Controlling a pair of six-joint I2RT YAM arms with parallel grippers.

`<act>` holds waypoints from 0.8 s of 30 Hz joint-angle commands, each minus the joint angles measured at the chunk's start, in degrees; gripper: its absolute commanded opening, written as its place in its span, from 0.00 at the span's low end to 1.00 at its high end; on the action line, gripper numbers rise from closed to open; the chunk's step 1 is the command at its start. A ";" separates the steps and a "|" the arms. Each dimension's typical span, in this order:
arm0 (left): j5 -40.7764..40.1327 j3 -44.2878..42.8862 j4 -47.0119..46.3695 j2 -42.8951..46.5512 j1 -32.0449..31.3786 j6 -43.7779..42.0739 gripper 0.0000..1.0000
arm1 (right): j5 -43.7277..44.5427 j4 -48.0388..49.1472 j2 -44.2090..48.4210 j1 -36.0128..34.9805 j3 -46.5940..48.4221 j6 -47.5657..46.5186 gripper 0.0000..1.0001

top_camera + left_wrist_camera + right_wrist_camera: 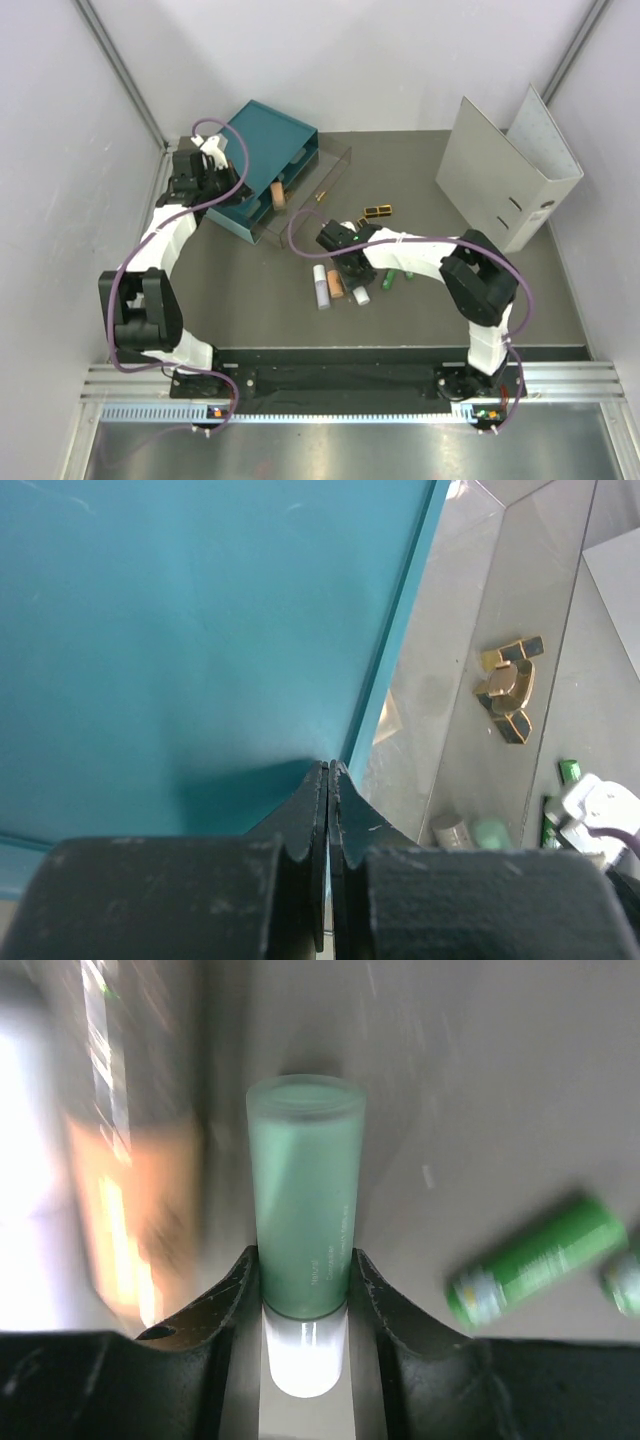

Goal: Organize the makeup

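Observation:
In the right wrist view my right gripper (303, 1260) is shut on a pale green tube (305, 1180), with a finger touching each side just above its white cap. The tube points away from the camera, over the table. A bright green tube (540, 1260) lies to its right and a blurred peach tube (130, 1220) to its left. From above, the right gripper (350, 268) sits among the loose makeup: a white tube (321, 285), a peach tube (335, 285) and two black-and-gold cases (378, 211). My left gripper (328, 772) is shut on nothing, over the teal drawer box (262, 160).
The drawer box has a clear drawer (310, 190) pulled out, with a peach item (278, 195) inside. A large grey binder (505, 175) stands open at the back right. One more bright green tube lies under the right forearm.

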State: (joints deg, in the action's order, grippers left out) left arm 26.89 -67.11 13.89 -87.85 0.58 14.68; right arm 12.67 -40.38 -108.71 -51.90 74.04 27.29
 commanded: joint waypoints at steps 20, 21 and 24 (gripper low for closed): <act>-0.71 7.70 6.59 3.30 -0.40 -0.70 0.00 | -12.48 -1.29 1.31 -4.00 37.84 -2.43 0.00; -0.53 7.70 6.50 3.48 -0.32 -0.70 0.00 | -15.10 -0.32 0.61 -3.39 38.45 -1.37 0.00; -0.26 7.87 6.33 3.74 -0.32 -0.70 0.00 | -21.16 5.65 -0.98 -0.14 38.81 3.81 0.00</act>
State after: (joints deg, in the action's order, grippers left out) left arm 25.93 -62.26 10.72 -83.99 0.67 14.85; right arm 0.71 -43.44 -107.44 -55.27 110.30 24.69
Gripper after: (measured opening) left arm 0.010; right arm 0.321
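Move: The green tube with the white cap is already gripped in the right hand, down at the table. The open clear drawer it is taken to has its middle some 12 cm ahead, 12 cm left and 9 cm higher. The orange tube lies about 4 cm left and 1 cm back, the lavender tube 7 cm left and 2 cm back, the nearer green lipstick 7 cm right, level. From the left hand the drawer is about 10 cm right, 3 cm ahead, 8 cm lower. The green tube is lifted off the table in the right hand's steady pinch, first drawn back about 2 cm, then swept up some 22 cm and left about 15 cm, over the orange and lavender tubes and towards the drawer's near left end, with a little forward travel later on. The wrist swings the fingers some 35 degrees out to the left as it climbs. ##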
